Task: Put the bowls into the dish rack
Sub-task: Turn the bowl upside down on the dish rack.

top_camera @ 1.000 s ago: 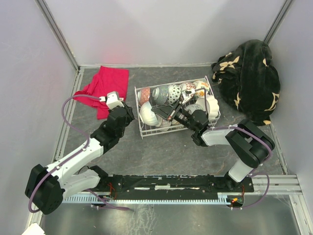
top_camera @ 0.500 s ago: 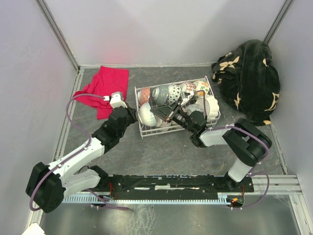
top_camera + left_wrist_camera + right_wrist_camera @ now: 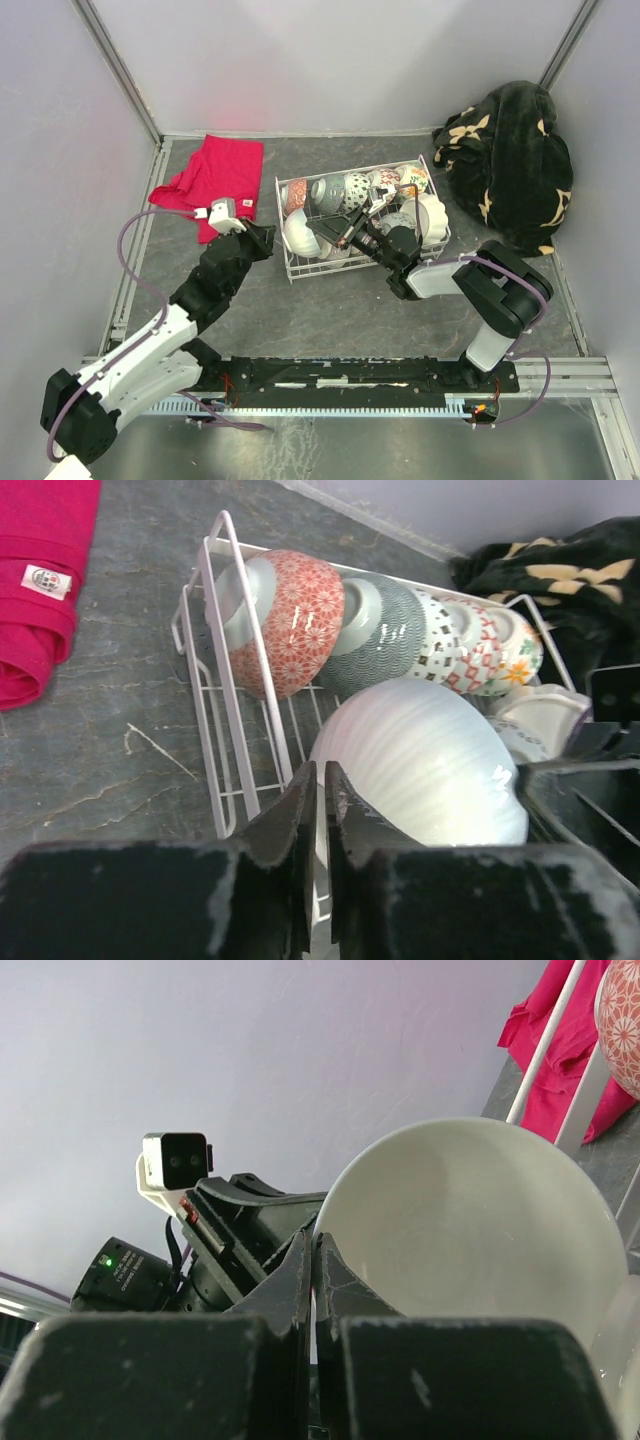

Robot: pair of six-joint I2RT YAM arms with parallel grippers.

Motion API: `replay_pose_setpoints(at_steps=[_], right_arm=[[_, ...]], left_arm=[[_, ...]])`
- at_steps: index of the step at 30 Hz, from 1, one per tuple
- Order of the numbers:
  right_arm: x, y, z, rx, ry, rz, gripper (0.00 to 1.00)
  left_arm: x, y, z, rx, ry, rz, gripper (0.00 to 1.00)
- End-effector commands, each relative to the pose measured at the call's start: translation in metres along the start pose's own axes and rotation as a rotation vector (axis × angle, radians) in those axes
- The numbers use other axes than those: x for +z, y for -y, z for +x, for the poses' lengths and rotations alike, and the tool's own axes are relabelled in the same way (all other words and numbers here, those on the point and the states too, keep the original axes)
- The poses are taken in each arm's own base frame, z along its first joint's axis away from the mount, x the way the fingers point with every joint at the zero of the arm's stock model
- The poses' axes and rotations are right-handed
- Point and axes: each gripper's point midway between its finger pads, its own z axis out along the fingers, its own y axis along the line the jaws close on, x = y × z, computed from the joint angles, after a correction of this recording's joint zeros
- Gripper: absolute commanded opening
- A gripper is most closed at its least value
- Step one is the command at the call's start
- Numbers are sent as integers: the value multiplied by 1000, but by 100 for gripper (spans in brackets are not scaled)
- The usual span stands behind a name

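Observation:
The white wire dish rack (image 3: 300,274) (image 3: 215,630) stands mid-table. Along its back side several patterned bowls (image 3: 345,190) stand on edge, a red lattice one (image 3: 295,620) at the left end. A plain white bowl (image 3: 298,235) (image 3: 420,765) (image 3: 470,1220) is held on its side above the rack's front left corner. My left gripper (image 3: 268,236) (image 3: 320,780) reaches over the rack's left wall, shut empty, short of that bowl. From the right, my right gripper (image 3: 328,232) (image 3: 312,1250) is shut on the bowl's rim.
A red cloth (image 3: 215,175) (image 3: 40,590) lies left of the rack. A black floral blanket (image 3: 510,160) (image 3: 560,580) is heaped at the back right. Grey walls close in the table on three sides. More white bowls (image 3: 425,215) fill the rack's right end.
My left gripper moved right to the rack's left wall and shut empty, short of the white bowl; its arm now lies lower. The right gripper crept slightly left.

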Motion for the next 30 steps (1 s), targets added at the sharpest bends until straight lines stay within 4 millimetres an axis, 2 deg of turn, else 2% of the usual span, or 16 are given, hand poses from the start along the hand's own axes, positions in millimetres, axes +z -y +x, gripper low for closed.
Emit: replay_pose_setpoints(at_steps=[1, 3, 4, 5, 6, 13, 19, 30], right_arm=[[10, -47, -16, -29, 56, -167, 2], [10, -48, -16, -30, 57, -169, 2], [10, -49, -16, -30, 55, -171, 2], [10, -49, -16, -29, 56, -171, 2], [10, -48, -16, -28, 57, -170, 2], [9, -51, -17, -29, 60, -174, 2], [7, -53, -18, -27, 65, -176, 2], [7, -48, -17, -20, 64, -165, 2]], left_arm=[[-13, 22, -22, -102, 76, 118, 18], [-20, 29, -26, -122, 93, 170, 35], [-23, 30, -25, -129, 97, 193, 59], [-26, 33, -26, -137, 103, 218, 94], [-29, 37, -27, -144, 107, 244, 100], [-28, 49, -16, -172, 63, 315, 99], [-30, 70, -3, -217, 11, 440, 99], [-26, 72, 4, -229, -17, 449, 99]])
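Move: The white bowl, its rim pinched in my right fingers, has its middle about 6 cm to the right of my left hand, 2 cm farther out and some 4 cm lower. The red-patterned bowl in the rack stands roughly 10 cm ahead and 5 cm right, with the grey bowl about 12 cm right and 11 cm ahead, both some 8 cm lower. From my right hand the white bowl's middle lies about 4 cm left, 2 cm ahead and 3 cm down. I spread my nearly shut left fingers wide while drawing that hand back and up, just under 3 cm each way. Then I swing it about 5 cm to the right, sinking a centimetre, with the wrist turning clockwise and rolling its right side up some 15 degrees each, so the open fingers face the white bowl's foot. My right hand stays put and keeps its pinch on the rim. ##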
